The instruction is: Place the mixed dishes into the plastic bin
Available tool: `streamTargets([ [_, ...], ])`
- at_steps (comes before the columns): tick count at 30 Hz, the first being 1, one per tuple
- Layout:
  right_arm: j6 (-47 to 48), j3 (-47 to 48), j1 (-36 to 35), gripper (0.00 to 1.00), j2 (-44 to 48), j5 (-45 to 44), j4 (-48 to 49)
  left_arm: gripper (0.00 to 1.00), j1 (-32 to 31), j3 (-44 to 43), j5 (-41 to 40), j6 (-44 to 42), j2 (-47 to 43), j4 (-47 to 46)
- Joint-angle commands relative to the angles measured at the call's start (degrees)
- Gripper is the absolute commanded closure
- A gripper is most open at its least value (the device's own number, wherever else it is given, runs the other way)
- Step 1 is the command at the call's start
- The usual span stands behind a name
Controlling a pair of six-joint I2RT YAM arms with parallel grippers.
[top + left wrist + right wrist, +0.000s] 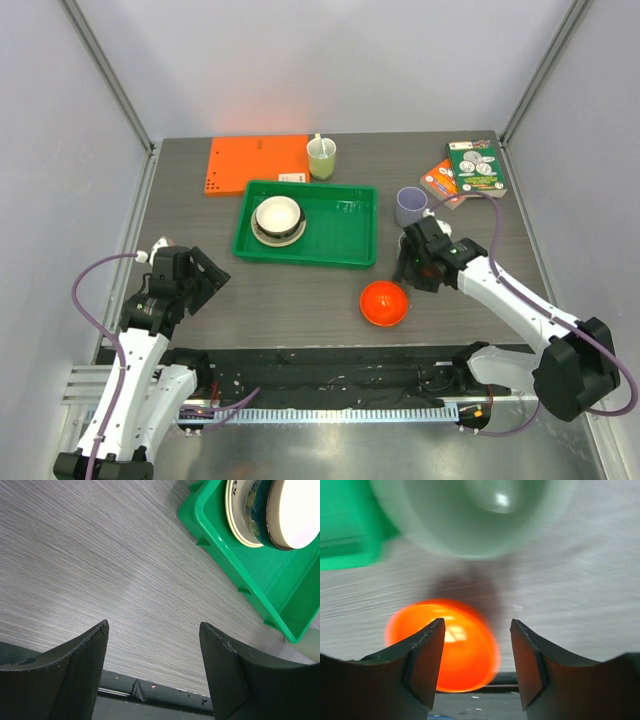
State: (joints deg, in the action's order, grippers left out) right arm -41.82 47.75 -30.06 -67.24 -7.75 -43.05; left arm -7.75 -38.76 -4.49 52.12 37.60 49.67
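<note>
The green plastic bin [340,240] lies mid-table and holds a cream plate [266,236] with a white-lined bowl [278,213] on it. The left wrist view shows the bin's corner [220,545], the plate [235,522] and the bowl [295,510]. An orange-red bowl [384,303] sits on the table near the front, and a lavender cup [411,206] stands right of the bin. My right gripper [410,268] is open, empty, with the orange-red bowl [465,650] beyond its jaws [477,622]. A blurred pale sage-green round thing [470,515] fills the top of that view. My left gripper [153,625] is open over bare table.
An orange board [257,163] and a yellow-green cup with a spoon [321,158] sit behind the bin. Printed packets [470,170] lie at the back right. The table's black front edge [320,365] runs just below the orange-red bowl.
</note>
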Motion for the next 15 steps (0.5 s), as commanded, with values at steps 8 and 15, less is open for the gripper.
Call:
streamTargets([
  [8,2.98,-8.19,4.23,0.42,3.35,4.49,-0.20,0.27,0.37,-0.88,-0.69,-0.44,-0.60,-1.15],
  [15,1.75,-10.92,4.23,0.46,3.52,6.95,2.44,0.27,0.37,-0.79,-0.69,-0.44,-0.52,-1.16],
])
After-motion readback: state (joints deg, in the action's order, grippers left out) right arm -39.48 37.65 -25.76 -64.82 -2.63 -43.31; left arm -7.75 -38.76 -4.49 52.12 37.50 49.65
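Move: The orange bowl lies about 4 cm back and 5 cm to the left of the right hand, its middle some 7 cm below. The green cup stands roughly 5 cm ahead of that hand, with the purple cup about 14 cm ahead on the same line; the green bin's middle is some 13 cm ahead and 22 cm left. From the left hand the bowl is about 35 cm to the right and 2 cm back, some 11 cm lower. Down and back the right hand goes, about 5 cm and 4 cm, with a quick shift of some 2.5 cm to the right at the outset, leaving the green cup and sinking to the orange bowl's right rim. The fingers tip some 10 degrees nearer to straight down and stay open, the left finger arriving at the rim and the right one outside the bowl. ##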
